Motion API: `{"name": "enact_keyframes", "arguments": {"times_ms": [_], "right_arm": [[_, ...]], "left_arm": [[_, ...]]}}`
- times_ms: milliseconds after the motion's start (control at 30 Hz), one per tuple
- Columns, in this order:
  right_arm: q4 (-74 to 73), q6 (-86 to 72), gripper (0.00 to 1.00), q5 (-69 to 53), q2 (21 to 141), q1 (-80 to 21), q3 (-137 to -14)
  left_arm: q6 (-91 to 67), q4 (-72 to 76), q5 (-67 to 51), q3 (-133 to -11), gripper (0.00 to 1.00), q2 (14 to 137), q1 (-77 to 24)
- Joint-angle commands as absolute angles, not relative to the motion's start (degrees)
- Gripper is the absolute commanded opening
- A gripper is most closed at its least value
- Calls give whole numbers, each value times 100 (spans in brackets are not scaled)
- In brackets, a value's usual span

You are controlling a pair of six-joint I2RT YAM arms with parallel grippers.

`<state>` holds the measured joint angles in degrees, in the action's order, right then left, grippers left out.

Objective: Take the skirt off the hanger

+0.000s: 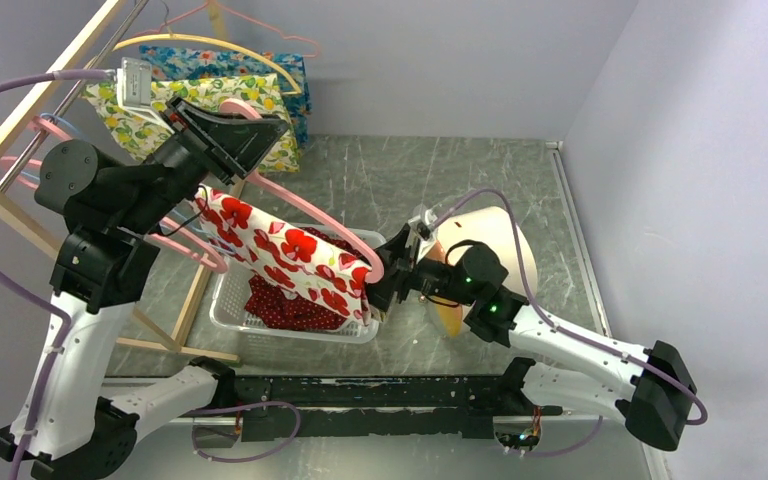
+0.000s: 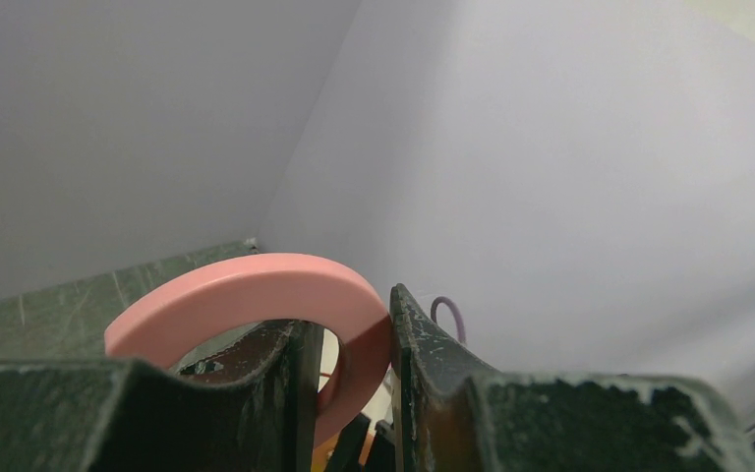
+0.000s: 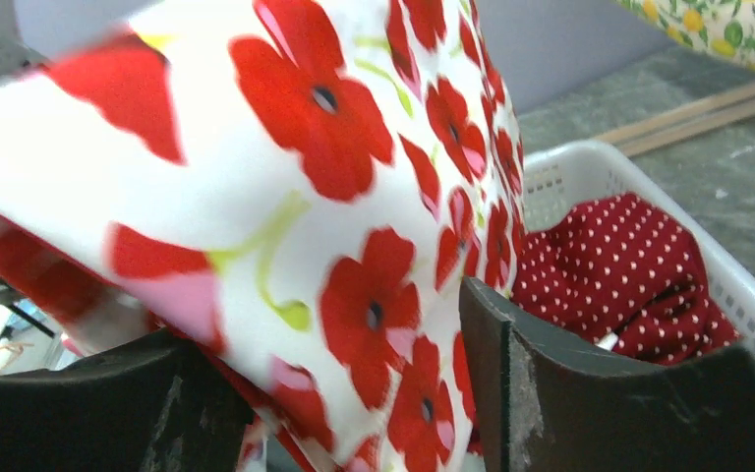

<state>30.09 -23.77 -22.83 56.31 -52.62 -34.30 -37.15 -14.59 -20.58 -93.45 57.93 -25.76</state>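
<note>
The skirt [image 1: 290,255], white with red poppies, hangs over the pink hanger [image 1: 305,210], which slopes down to the right above the basket. My left gripper [image 1: 232,128] is shut on the hanger's upper end, and the pink ring sits pinched between its fingers [image 2: 423,344]. My right gripper [image 1: 380,285] is at the skirt's lower right end. In the right wrist view the skirt [image 3: 334,197] fills the gap of my right gripper [image 3: 339,393], whose jaws stand wide apart on either side of the cloth.
A white basket [image 1: 260,338] under the skirt holds a dark red dotted cloth [image 3: 619,265]. A wooden rack [image 1: 20,130] at the left carries more hangers and lemon-print clothes [image 1: 210,95]. A cream cone-shaped thing [image 1: 490,235] lies behind the right arm.
</note>
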Motion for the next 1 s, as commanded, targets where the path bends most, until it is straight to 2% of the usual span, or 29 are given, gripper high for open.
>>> {"name": "enact_keyframes", "arguments": {"times_ms": [0, 133, 167, 300, 433, 700, 833, 967], "right_arm": [[3747, -2679, 60, -2165, 5710, -5291, -3761], [3311, -2753, 24, -1602, 5916, -5296, -4095], [3169, -2785, 19, -1335, 5916, -5291, -4181], [2426, -2581, 8, -326, 5898, -5282, -4675], [1625, -2195, 3, 102, 5955, -5281, -5502], [613, -1573, 1, 671, 6097, -5279, -7327], [573, -1415, 0, 1405, 5823, -5274, -7574], [954, -1268, 0, 2116, 5258, -5278, -7292]], "left_arm": [[-3840, -1040, -2074, -9191, 7, 5637, -2602], [-3810, -1120, -2130, -9146, 7, 5616, -2600], [-3769, -1156, -2154, -9129, 7, 5595, -2601], [-3537, -1321, -2312, -9027, 7, 5502, -2601], [-3216, -1519, -2458, -8780, 7, 5364, -2601], [-3035, -1697, -2318, -8060, 7, 4934, -2597], [-3134, -1549, -2294, -7879, 7, 4752, -2600], [-3170, -1557, -2352, -7875, 7, 4714, -2597]]}}
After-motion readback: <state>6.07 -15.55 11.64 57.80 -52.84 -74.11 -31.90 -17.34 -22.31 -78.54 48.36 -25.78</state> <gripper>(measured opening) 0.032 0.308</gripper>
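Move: The red-flowered skirt hangs on the pink hanger the left hand holds, its right-hand end already between the right hand's open fingers, its middle about 12 cm left, 3 cm ahead and 3 cm higher. The hanger's free end is some 2 cm ahead, 1 cm left, 5 cm up; the basket's middle 15 cm left, 1 cm back, 22 cm below. From the left hand, the skirt lies 8 cm back, 3 cm right, 20 cm down. Right pinches the skirt's end and lifts it about 23 cm, forward and right; left lowers the hanger 8 cm. ##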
